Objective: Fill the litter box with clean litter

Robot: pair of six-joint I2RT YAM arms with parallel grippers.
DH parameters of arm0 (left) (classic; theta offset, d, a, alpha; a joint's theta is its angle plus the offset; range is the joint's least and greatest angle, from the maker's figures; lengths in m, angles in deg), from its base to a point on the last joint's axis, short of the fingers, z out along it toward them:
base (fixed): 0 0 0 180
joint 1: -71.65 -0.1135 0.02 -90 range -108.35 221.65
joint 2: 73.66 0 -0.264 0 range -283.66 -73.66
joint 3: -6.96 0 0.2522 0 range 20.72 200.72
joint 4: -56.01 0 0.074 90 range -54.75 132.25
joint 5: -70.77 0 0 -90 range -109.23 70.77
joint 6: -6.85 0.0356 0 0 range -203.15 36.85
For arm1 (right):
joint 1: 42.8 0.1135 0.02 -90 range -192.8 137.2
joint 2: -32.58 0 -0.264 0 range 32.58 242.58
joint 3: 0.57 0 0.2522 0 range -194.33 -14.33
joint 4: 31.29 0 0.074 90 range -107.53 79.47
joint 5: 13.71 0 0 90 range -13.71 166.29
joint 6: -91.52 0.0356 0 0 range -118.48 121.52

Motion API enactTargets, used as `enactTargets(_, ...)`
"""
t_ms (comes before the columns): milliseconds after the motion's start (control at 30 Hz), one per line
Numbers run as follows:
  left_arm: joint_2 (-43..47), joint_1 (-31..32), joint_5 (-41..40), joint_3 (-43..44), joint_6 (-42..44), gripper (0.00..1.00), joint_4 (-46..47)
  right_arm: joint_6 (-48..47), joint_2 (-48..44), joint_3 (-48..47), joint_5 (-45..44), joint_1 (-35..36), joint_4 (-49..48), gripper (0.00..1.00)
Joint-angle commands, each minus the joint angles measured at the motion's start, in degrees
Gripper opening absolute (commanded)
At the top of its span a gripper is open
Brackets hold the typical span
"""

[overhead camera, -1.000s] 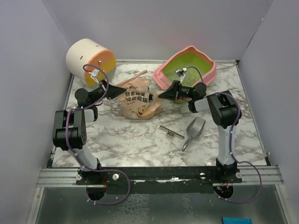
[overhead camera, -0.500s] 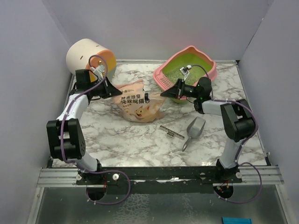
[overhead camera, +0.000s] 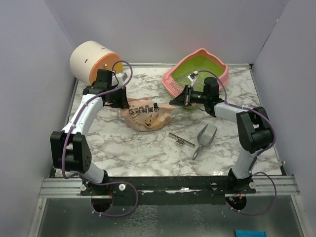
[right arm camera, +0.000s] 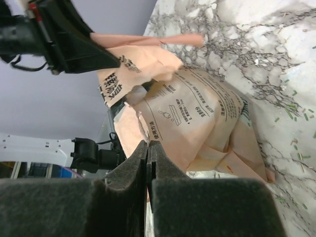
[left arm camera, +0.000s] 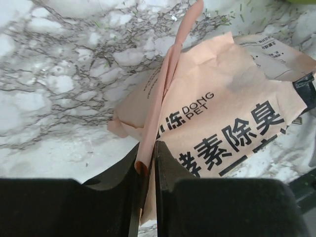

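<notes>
The pink litter box (overhead camera: 219, 75) with its lime-green inside stands at the back right. A crinkled peach bag (overhead camera: 146, 117) lies slumped on the marble between both grippers. My left gripper (overhead camera: 126, 102) pinches the bag's folded left edge (left arm camera: 160, 94); the fold fills the narrow gap at the fingertips (left arm camera: 147, 148). My right gripper (overhead camera: 174, 102) is shut at the bag's right corner, jaws pressed together (right arm camera: 148, 143), with the bag (right arm camera: 197, 118) reaching right up to them. Loose green litter (right arm camera: 291, 106) is scattered over the table by the bag. A darker patch shows in the box's left half.
A cream-and-orange cylinder (overhead camera: 93, 61) lies at the back left, just behind the left arm. A grey metal scoop (overhead camera: 205, 138) and a thin dark strip (overhead camera: 181, 139) lie on the marble in front of the bag. Purple walls close in three sides.
The bag, held between both grippers, still lies slumped on the table. The left arm has moved lower and its jaws have eased a little.
</notes>
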Motion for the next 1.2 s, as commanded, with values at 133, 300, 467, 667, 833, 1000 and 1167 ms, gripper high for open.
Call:
enactTargets(133,18.5,6.3,-10.0,-3.7,9.5,0.41,14.1,-7.3,-4.4,-0.7,-5.1,0.7,8.5,0.01)
enactTargets(300,27.7,6.4,2.5,-10.9,18.4,0.55,23.1,-7.4,-4.0,-0.7,-4.6,1.0,8.5,0.01)
enactTargets(467,28.6,9.4,12.6,-15.2,25.7,0.59,27.0,-7.6,-4.1,0.0,-4.4,1.3,8.0,0.01)
enactTargets(667,27.2,14.1,9.8,-19.1,36.5,0.58,29.5,-7.0,-4.1,0.8,-3.7,1.4,7.0,0.01)
enactTargets(833,24.8,15.5,9.4,-20.5,41.6,0.62,34.5,-7.8,-4.1,0.4,-3.0,1.4,8.0,0.01)
enactTargets(1000,19.7,16.8,6.6,-20.6,45.8,0.63,38.3,-8.7,-4.5,0.3,-2.9,1.4,9.1,0.01)
enactTargets(1167,16.2,17.2,10.0,-18.9,48.1,0.63,35.1,-9.2,-4.6,0.2,-3.1,1.4,9.8,0.01)
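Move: My left hand is at the litter bag's rolled left edge, its fingers just starting to loosen. The black-taped stretch of the mouth edge, where it heads next, lies about 12 cm to its right, level fore and aft, and a couple of centimetres lower. From that tape the litter box's middle is some 20 cm farther right and 14 cm farther out. From my right hand, pinching the bag's right edge, the tape is roughly 8 cm left. I open my left fingers to a little over half, come free of the rolled edge and lift about 15 cm, drifting back some 5 cm. Then I swing right about 10 cm and sink some 8 cm towards the black-taped edge, easing forward again, while the wrist turns clockwise and the fingers flatten about 30 degrees to aim rightward. My right hand keeps its pinch nearly in place. ##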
